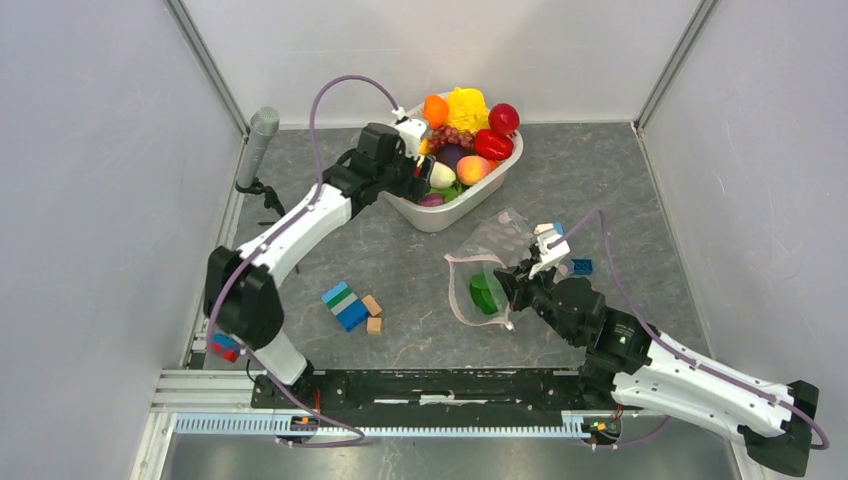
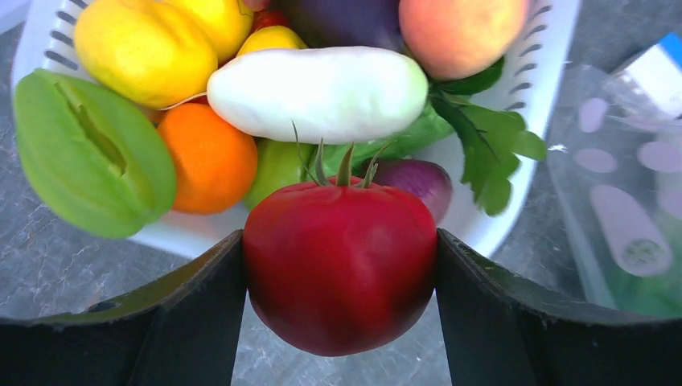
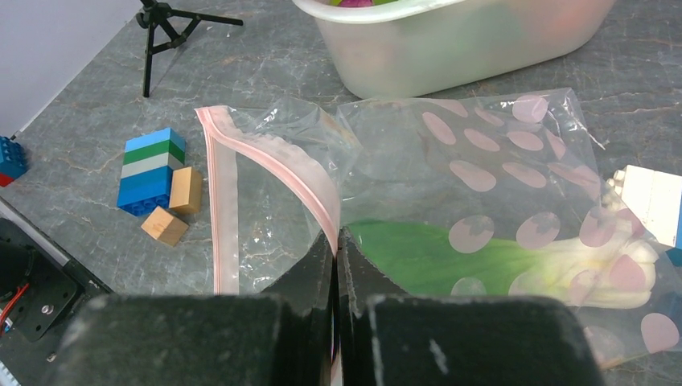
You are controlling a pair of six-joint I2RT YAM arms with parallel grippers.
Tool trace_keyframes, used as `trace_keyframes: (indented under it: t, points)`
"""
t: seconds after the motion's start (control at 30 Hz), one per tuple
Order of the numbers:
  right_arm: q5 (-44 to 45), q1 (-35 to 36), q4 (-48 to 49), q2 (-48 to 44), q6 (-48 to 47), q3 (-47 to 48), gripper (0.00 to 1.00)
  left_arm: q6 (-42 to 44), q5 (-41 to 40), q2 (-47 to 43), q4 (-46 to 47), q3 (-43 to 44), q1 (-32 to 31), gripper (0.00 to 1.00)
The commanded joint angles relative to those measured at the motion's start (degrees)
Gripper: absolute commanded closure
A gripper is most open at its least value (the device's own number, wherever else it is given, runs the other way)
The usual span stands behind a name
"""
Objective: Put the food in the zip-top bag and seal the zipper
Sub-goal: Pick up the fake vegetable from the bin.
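My left gripper (image 2: 339,238) is shut on a red tomato (image 2: 340,273) and holds it above the table just in front of the white basket (image 2: 515,211). The basket holds more food: a white vegetable (image 2: 318,92), an orange (image 2: 211,157), a peach (image 2: 460,32). In the top view the left gripper (image 1: 424,172) is at the basket's left rim (image 1: 450,213). My right gripper (image 3: 336,238) is shut on the pink zipper (image 3: 273,157) of the zip-top bag (image 3: 482,161) and holds one lip up, so the mouth gapes. A green leafy vegetable (image 3: 418,253) lies inside the bag (image 1: 487,262).
Stacked blue, green and tan blocks (image 1: 350,308) lie left of the bag. A blue block (image 1: 581,266) and a white block (image 3: 651,201) sit by the bag's right side. A microphone on a small tripod (image 1: 258,145) stands at the back left. Walls close in three sides.
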Motion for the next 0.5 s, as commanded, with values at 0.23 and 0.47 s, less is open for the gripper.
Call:
trace_keyframes:
  t: [0.23,0.47]
  points:
    - [0.43,0.0,4.09,1.01,2.16,0.97,0.95,-9.61,8.44,-16.87,8.63,-11.21,0.17,0.44]
    - [3.56,0.03,3.83,2.71,4.51,0.96,0.95,-21.05,22.59,-29.7,20.15,-24.68,-1.36,0.47]
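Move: The tomato, already in the left hand's grip above the bin's near edge, is bound for the open mouth of the zip-top bag, roughly 21 cm back from this hand, 12 cm right and 7 cm lower. The bin's middle is about 7 cm ahead, 7 cm right and 9 cm below; the toy blocks lie some 23 cm back, 15 cm left and 14 cm down. From the right hand the bag's mouth is about 6 cm left, level fore and aft, 6 cm lower. The tomato, still pinched between the left fingers, is drawn back off the bin by about 9 cm while rising some 5 cm, towards the bag's open mouth. On the way the left wrist rolls about 20 degrees, the hand's left side dipping, and the grip doesn't change. The right hand stays put, its shut fingers keeping hold of the bag's rim. ##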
